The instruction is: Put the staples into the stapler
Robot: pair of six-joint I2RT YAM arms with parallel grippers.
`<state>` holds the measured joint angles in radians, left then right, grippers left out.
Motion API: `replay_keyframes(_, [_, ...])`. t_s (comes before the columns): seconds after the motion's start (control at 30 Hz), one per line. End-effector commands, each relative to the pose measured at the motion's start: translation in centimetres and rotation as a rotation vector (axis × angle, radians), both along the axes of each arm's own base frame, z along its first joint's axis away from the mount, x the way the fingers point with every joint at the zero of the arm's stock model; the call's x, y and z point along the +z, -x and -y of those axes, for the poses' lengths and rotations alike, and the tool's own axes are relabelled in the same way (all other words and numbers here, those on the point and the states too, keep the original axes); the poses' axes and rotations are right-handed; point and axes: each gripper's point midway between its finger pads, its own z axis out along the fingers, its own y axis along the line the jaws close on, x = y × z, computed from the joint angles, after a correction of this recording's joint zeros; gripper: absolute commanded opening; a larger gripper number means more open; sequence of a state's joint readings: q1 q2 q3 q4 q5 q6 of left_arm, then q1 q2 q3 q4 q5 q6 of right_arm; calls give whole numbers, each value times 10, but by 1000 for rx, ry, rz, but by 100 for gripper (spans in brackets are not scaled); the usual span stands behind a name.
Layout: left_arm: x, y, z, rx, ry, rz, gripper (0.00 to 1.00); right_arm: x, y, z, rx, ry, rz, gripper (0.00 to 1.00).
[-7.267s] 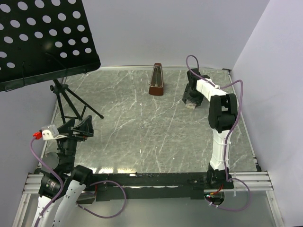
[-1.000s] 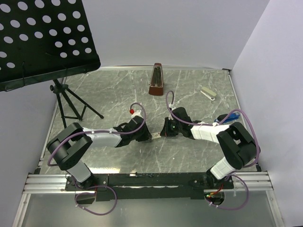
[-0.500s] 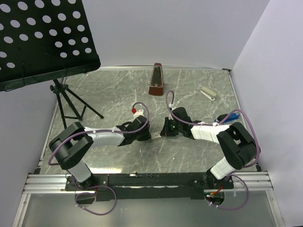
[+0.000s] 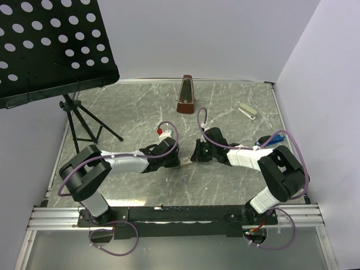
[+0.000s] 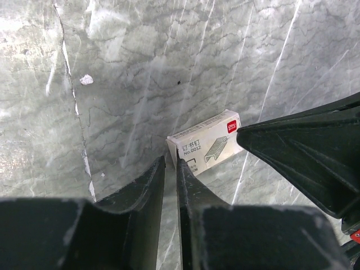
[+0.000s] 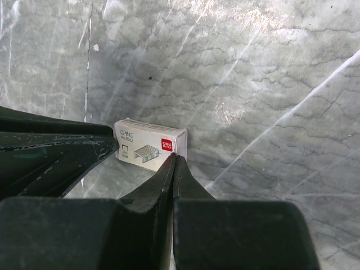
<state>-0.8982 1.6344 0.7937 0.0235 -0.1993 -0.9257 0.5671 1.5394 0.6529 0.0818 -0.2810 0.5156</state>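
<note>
The staples (image 4: 184, 162) are a small white box with a red logo, lying flat mid-table between both grippers. My left gripper (image 5: 170, 162) stands open by a narrow gap, its fingertips (image 5: 181, 164) at the left end of the staples box (image 5: 205, 146), the right finger overlapping the box's edge. My right gripper (image 6: 176, 156) is shut, its joined tips touching the right end of the staples box (image 6: 147, 145). A white stapler (image 4: 247, 111) lies at the back right. A blue stapler (image 4: 264, 140) shows partly behind the right arm.
A brown metronome (image 4: 186, 95) stands at the back centre. A black perforated music stand (image 4: 50, 45) overhangs the left side, its tripod legs (image 4: 84, 121) on the table. White walls close the back and right.
The left jaws closed almost fully and then parted again to a narrow gap. The left gripper moved far right and down toward the box. The right gripper shut and moved left and toward the front.
</note>
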Motion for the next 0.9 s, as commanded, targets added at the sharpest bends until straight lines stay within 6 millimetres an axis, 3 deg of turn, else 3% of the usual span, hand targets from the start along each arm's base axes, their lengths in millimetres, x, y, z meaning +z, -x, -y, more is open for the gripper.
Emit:
replay_keyframes(0.0, [11,-4,14,-18,28,13,20,14,-4,-7,8,-27,45,1])
replay_keyframes(0.4, [8,-6,13,-5,7,11,19,15,-3,-12,10,-26,43,2])
replay_keyframes(0.53, [2,-4,2,16,-35,1,18,15,-3,-11,0,-24,42,5])
replay_keyframes(0.87, [8,0,3,15,6,4,20,22,-2,-12,-27,-68,57,34])
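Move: The staple box lies flat between the hands. Its middle is some 2 cm to the left gripper's right and 1 cm ahead, and about 2 cm to the right gripper's left, level with it fore and aft, about 1 cm below both. From the right gripper the metronome is about 26 cm ahead and 2 cm left, the beige stapler 26 cm ahead and 26 cm right, and the blue stapler 11 cm ahead and 34 cm right. Open the right gripper from shut to about a third of its range at the near right end of the staple box, easing it only about half a centimetre left towards the box, so its fingertips come to either side of that end's edge. Keep the left gripper slightly open at the box's left end, nudging it about half a centimetre right and then most of the way back. ##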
